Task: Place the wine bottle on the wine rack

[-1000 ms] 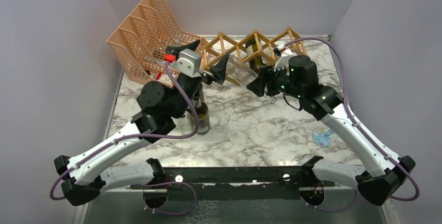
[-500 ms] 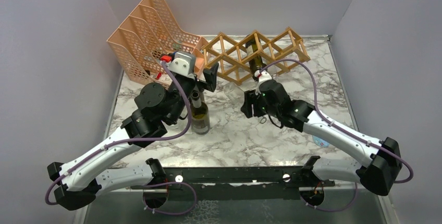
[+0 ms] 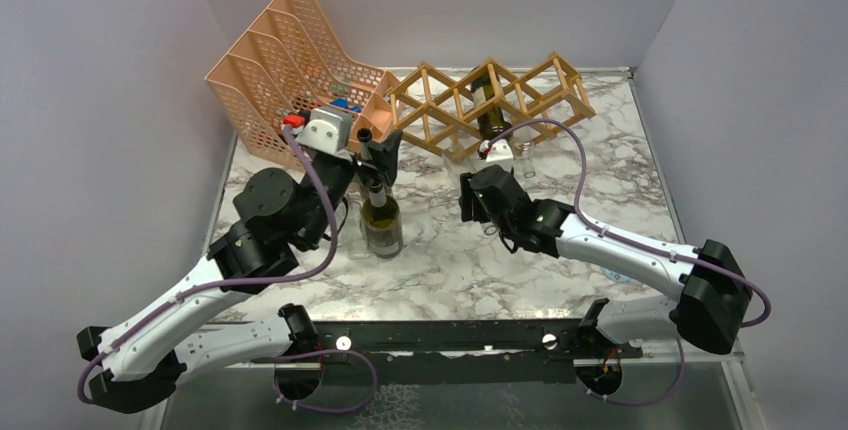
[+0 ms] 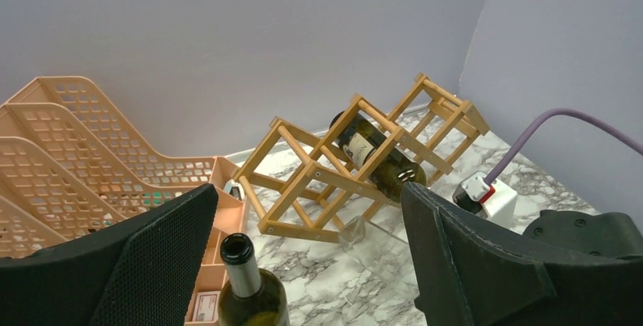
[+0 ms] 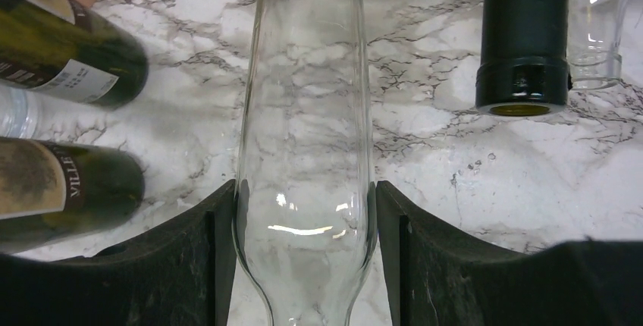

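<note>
The wooden lattice wine rack (image 3: 490, 100) (image 4: 356, 159) stands at the back of the table, with a dark labelled bottle (image 3: 489, 110) (image 4: 371, 155) lying in a middle cell. An upright green wine bottle (image 3: 382, 225) (image 4: 244, 273) stands left of centre. My left gripper (image 3: 378, 150) (image 4: 309, 197) hovers open just above and behind its open neck, holding nothing. My right gripper (image 3: 468, 195) (image 5: 303, 189) is low on the table in front of the rack. It is shut on a clear glass bottle (image 5: 303, 98) (image 4: 351, 233) that points toward the rack's foot.
A peach perforated file organizer (image 3: 280, 60) (image 4: 68, 159) stands at the back left beside the rack. A clear glass (image 3: 525, 158) stands before the rack. The right wrist view shows two dark labelled bottles (image 5: 68, 61) at the left and a black-capped bottle neck (image 5: 523, 38) at the right.
My right gripper has dropped low, still gripping the clear bottle. My left gripper has shifted slightly left and down above the upright bottle.
</note>
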Controlling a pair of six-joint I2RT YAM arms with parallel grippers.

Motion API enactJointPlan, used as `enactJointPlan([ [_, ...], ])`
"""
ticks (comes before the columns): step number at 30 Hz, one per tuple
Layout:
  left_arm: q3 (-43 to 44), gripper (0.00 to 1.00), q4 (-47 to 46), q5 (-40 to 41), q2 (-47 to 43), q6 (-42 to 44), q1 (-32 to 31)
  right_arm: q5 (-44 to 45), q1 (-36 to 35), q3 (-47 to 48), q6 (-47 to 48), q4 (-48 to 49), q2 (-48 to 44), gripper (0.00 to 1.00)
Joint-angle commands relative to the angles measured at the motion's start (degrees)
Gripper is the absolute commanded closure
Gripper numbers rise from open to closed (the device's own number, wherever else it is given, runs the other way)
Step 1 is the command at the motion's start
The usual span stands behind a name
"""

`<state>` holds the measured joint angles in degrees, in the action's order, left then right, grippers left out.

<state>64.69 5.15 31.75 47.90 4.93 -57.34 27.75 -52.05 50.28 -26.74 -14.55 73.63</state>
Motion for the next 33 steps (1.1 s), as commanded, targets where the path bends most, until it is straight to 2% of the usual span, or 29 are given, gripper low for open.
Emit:
enactJointPlan([
  [1, -0.5, 0.04, 2.8, 1.7, -3.5, -3.0, 0.0, 7.2, -0.1, 1.3, -2.1, 6.2, 1.2, 0.99],
  [7, -1.0, 0.04, 6.1, 0.5, -6.0, -5.8, 0.0, 10.3, -0.2, 2.3, -3.5, 7.8, 4.8, 0.99],
  [15, -2.8, 0.04, 5.8, -1.5, -7.5, -6.0, 0.0, 14.9, -0.1, 2.0, -1.7, 15.7, 7.9, 0.99],
  [25, -3.9, 0.03, 5.6, -2.6, -7.2, -5.5, 0.0, 15.5, -0.2, 2.3, 0.7, 20.7, 10.4, 0.99],
  [33, -4.3, 0.03, 6.1, -3.3, -7.2, -5.5, 0.0, 18.5, 0.5, 2.6, 3.3, 31.1, 17.0, 0.99],
])
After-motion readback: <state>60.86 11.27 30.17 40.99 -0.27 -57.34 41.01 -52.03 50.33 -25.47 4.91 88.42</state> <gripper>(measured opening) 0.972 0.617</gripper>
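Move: The right hand grips a clear bottle by the shoulder, base leading; the rack's free opening lies about 15 cm ahead, 3 cm left and 6 cm lower. The racked wine bottle is about 15 cm ahead and 5 cm right, and the nearer standing wine bottle about 17 cm left and 4 cm back. From the empty left hand, that opening is roughly 21 cm ahead, 14 cm right, 34 cm below. Right hand carries the gripped clear bottle 6 cm forward, sinking slightly, towards the rack; empty left sinks back. ##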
